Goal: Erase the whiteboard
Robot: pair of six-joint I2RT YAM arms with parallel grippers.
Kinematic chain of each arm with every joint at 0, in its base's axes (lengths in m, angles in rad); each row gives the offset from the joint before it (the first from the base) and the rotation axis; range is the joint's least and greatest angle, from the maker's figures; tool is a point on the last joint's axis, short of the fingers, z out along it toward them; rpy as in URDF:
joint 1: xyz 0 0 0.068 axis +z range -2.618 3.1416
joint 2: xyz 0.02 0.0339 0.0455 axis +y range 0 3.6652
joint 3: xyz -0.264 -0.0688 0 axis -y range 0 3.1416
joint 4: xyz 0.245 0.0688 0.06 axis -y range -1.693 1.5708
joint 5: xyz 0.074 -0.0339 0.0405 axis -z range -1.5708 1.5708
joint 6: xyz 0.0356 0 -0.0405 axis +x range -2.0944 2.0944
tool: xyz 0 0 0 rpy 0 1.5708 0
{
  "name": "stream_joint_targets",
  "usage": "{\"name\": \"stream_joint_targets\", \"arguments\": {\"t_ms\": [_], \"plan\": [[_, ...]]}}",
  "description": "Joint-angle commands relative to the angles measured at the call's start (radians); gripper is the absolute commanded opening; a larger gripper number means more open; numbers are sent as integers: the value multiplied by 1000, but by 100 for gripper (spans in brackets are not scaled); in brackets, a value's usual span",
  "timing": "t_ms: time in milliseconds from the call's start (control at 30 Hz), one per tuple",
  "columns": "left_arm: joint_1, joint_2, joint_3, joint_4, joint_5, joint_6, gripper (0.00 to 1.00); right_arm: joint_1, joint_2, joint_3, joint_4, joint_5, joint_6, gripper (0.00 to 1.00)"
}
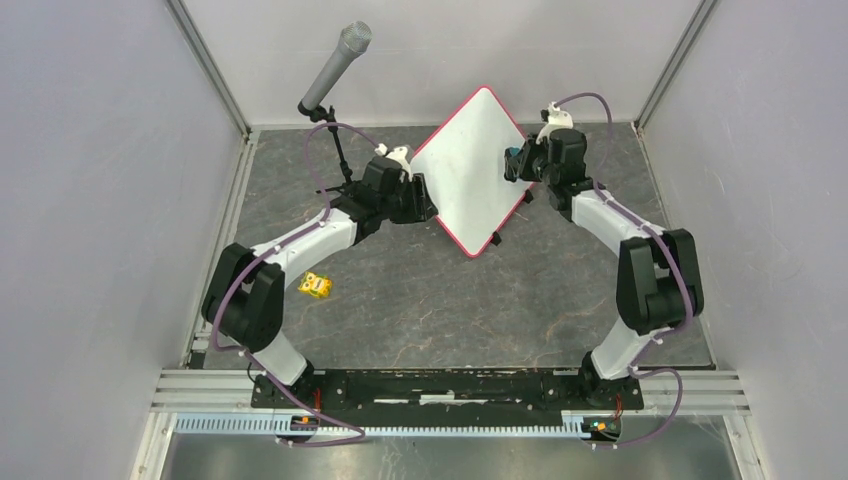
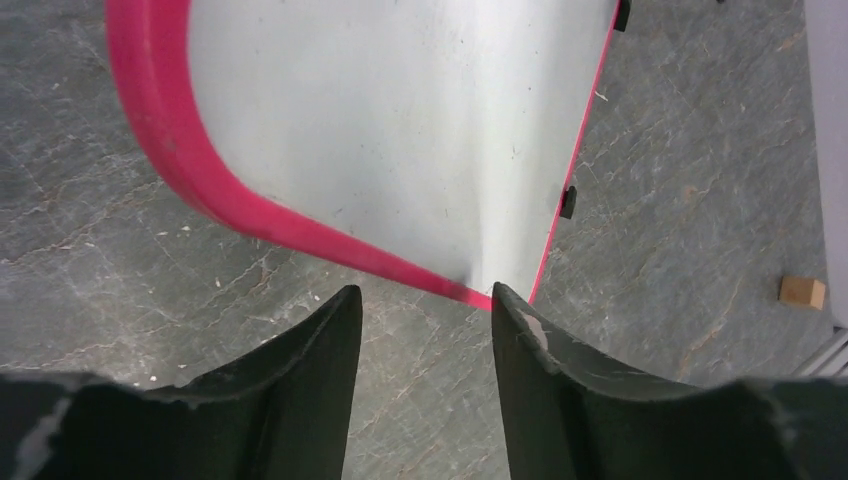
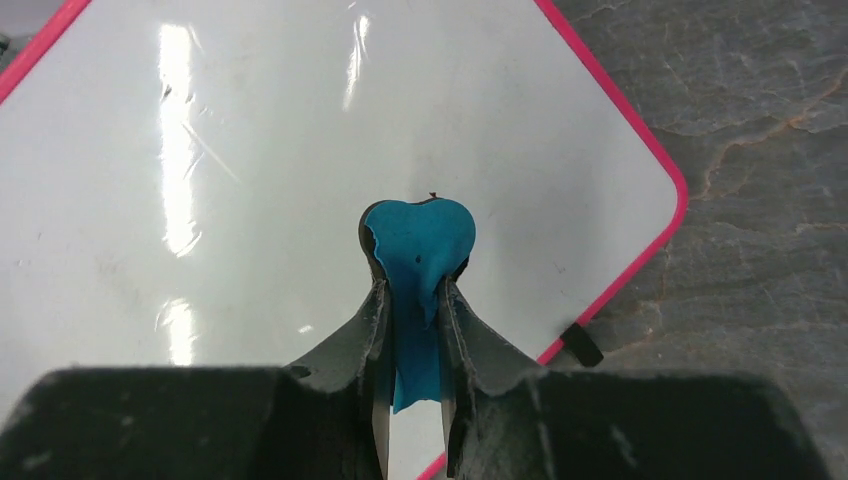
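The whiteboard [image 1: 470,170] sits turned like a diamond at the middle back of the table, with a white face and a thin pink-red frame. My left gripper [image 1: 418,197] is at its left edge. In the left wrist view this gripper [image 2: 425,292] is open, with only floor between the fingers and the frame of the whiteboard [image 2: 400,130] just past the tips. My right gripper [image 1: 517,165] is at the board's right side. In the right wrist view it [image 3: 412,285] is shut on a blue cloth [image 3: 420,245] held over the whiteboard [image 3: 250,150].
A grey microphone [image 1: 335,65] on a black stand leans over the back left. A small yellow toy [image 1: 316,285] lies by the left arm. A small wooden block [image 2: 803,291] rests near the right wall. Grey walls enclose the table.
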Motion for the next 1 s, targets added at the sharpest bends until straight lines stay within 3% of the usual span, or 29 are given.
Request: {"name": "stream_joint_targets", "arguments": {"t_ms": [0, 200, 400, 700, 900, 967], "plan": [[-6, -86, 5, 12, 8, 30, 62, 38, -124, -118, 33, 63, -72, 23], [-5, -142, -14, 24, 0, 34, 86, 91, -280, -227, -15, 104, -111, 24], [-6, -216, -23, 13, -3, 15, 99, 205, -428, -345, -145, 200, -166, 23], [-6, -364, -47, 2, -95, 42, 100, 457, -699, -704, -215, 183, -65, 24], [-6, -425, -77, 30, -101, 48, 100, 643, -707, -751, -326, 298, -21, 24], [-5, -432, -79, 31, -102, 50, 100, 696, -691, -743, -354, 352, -7, 30]]}}
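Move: The right hand holds the eraser above the wiped whiteboard's right-hand part. The bare table short of the board, where it is going, is about 31 cm back, 6 cm left and 14 cm down. The whiteboard's middle is some 9 cm left, level front to back and 7 cm lower; its nearest corner is about 20 cm back, 9 cm left and 13 cm down. From the left hand the board's middle is some 11 cm ahead, 9 cm right and 5 cm lower, and the bare table 19 cm back, 12 cm right and 13 cm down. Back towards the robot, slowly at first and then fast, the right arm carries the still-gripped eraser some 30 cm off the whiteboard to the bare table short of it, drifting left, sinking about 12 cm mostly late on, and turning counter-clockwise as the fingers tip down. The left hand, already half open, spreads wide and rises about 14 cm away from the board's edge, easing back and left while its fingers tilt up. ##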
